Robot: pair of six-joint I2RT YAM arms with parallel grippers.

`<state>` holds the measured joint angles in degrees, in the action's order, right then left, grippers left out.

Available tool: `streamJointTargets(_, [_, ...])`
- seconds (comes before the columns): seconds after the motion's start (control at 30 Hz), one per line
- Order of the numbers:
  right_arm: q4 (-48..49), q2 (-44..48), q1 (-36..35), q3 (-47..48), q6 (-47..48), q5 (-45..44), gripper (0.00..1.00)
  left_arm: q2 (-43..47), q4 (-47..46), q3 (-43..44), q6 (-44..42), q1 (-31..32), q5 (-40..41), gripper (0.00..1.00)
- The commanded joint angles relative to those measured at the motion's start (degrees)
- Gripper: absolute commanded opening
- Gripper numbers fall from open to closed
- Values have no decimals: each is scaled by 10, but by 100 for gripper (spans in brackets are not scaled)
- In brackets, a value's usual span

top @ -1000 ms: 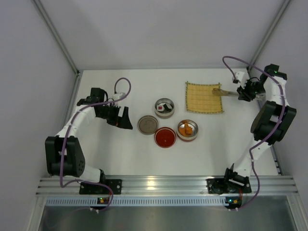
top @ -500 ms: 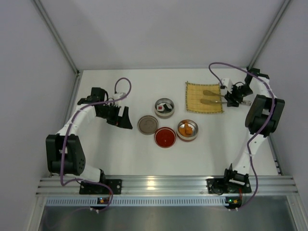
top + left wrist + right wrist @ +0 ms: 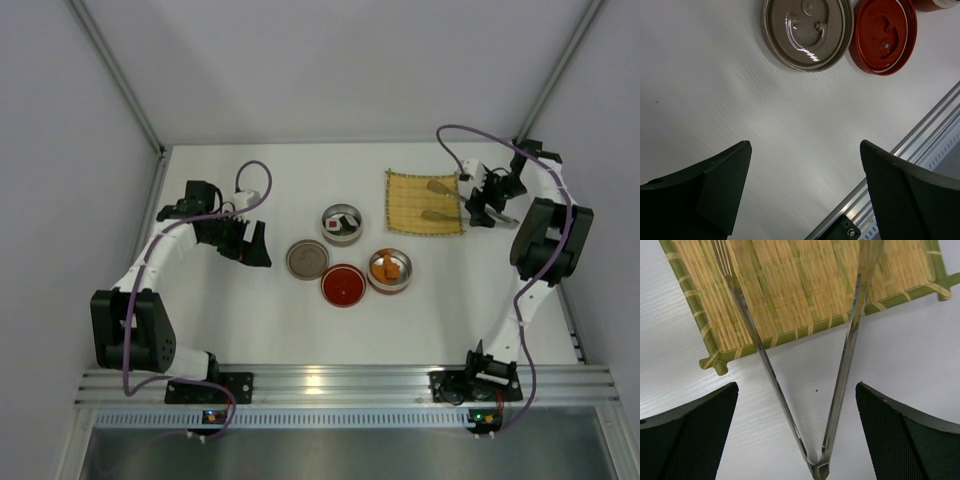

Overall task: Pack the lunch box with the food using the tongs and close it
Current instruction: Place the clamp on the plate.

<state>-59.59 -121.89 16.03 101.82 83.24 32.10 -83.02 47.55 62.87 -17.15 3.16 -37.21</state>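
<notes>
The silver tongs [image 3: 847,355] lie spread in a V, tips on the yellow mat [image 3: 805,285] and joint on the white table. My right gripper [image 3: 796,390] stands open over their joined end, with both fingers clear of the arms. In the top view the tongs [image 3: 440,214] rest at the mat's right side under my right gripper [image 3: 480,205]. The lunch box is round tins: one [image 3: 341,224] holds a sushi roll, another [image 3: 389,270] holds orange-brown fried pieces. My left gripper [image 3: 805,145] hangs open over bare table, left of the tins [image 3: 255,245].
A grey lid [image 3: 807,31] and a red lid [image 3: 884,35] lie flat side by side in front of the tins. The aluminium rail [image 3: 920,150] runs along the table's near edge. Walls close in the left, right and back.
My right gripper has opened and let go of the tongs, which have sprung apart onto the mat. The right arm moved slightly left. The left arm has barely moved.
</notes>
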Motion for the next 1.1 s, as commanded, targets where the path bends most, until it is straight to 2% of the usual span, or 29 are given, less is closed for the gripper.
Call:
streamJointTargets(0.0, [-18, 69, 0, 44, -20, 54, 99, 39, -16, 0, -17, -1, 1, 94])
streamJointTargets(0.1, [-34, 113, 0, 57, -72, 91, 99, 59, -25, -8, -16, 0, 8, 93])
streamJointTargets(0.2, [-1, 182, -2, 33, -172, 125, 99, 63, -45, -19, -9, 18, 31, 90])
streamJointTargets(0.23, [41, 221, -7, 10, -254, 117, 99, 57, -48, -20, -3, 27, 40, 89])
streamJointTargets(0.33, [51, 279, -29, -5, -377, 73, 99, 42, -69, -14, 14, 70, 87, 83])
streamJointTargets(0.4, [35, 306, -41, -17, -436, 79, 96, 39, -83, -8, 16, 103, 113, 79])
streamJointTargets(0.5, [89, 401, -46, -121, -512, 97, 96, 33, -120, -13, 23, 140, 164, 75])
streamJointTargets(0.53, [115, 457, -50, -190, -531, 91, 99, 23, -125, -9, 39, 143, 176, 74])
streamJointTargets(0.57, [157, 486, -56, -222, -543, 83, 99, 12, -126, -1, 52, 144, 188, 71])
streamJointTargets(0.6, [178, 510, -73, -252, -566, 49, 99, -19, -114, 26, 66, 144, 205, 63])
streamJointTargets(0.63, [197, 557, -82, -306, -574, 33, 99, -38, -106, 43, 91, 145, 208, 58])
streamJointTargets(0.7, [232, 597, -107, -351, -577, 10, 99, -70, -92, 72, 112, 146, 211, 52])
streamJointTargets(0.8, [269, 678, -124, -419, -576, 4, 99, -122, -97, 96, 145, 145, 209, 53])
streamJointTargets(1.0, [288, 714, -138, -491, -529, 48, 99, -179, -115, 119, 170, 152, 244, 48])
streamJointTargets(1.07, [301, 707, -140, -493, -554, 52, 100, -193, -113, 132, 170, 155, 253, 48])
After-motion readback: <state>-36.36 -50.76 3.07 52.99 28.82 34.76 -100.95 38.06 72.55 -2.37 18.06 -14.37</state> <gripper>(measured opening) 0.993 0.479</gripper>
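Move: The brown lid lies about 11 cm right and 5 cm ahead of the left gripper, some 9 cm below; the sushi tin is roughly 13 cm ahead and 20 cm right of that gripper, the red lid 2 cm back and 21 cm right. From the right gripper, the chicken tin lies about 14 cm back and 23 cm left, 2 cm lower; the released clamp is directly beneath it, the bamboo plate's middle 15 cm left and 3 cm ahead. Lift the open right gripper clear of the clamp, then swing it back and left towards the chicken tin, ending about 16 cm higher, its fingers tilted up and leftwards. Meanwhile raise the left gripper slightly, shift it right, then reach forward and down about 6 cm each towards the brown lid, steepening the fingers some 15 degrees and half closing them. ##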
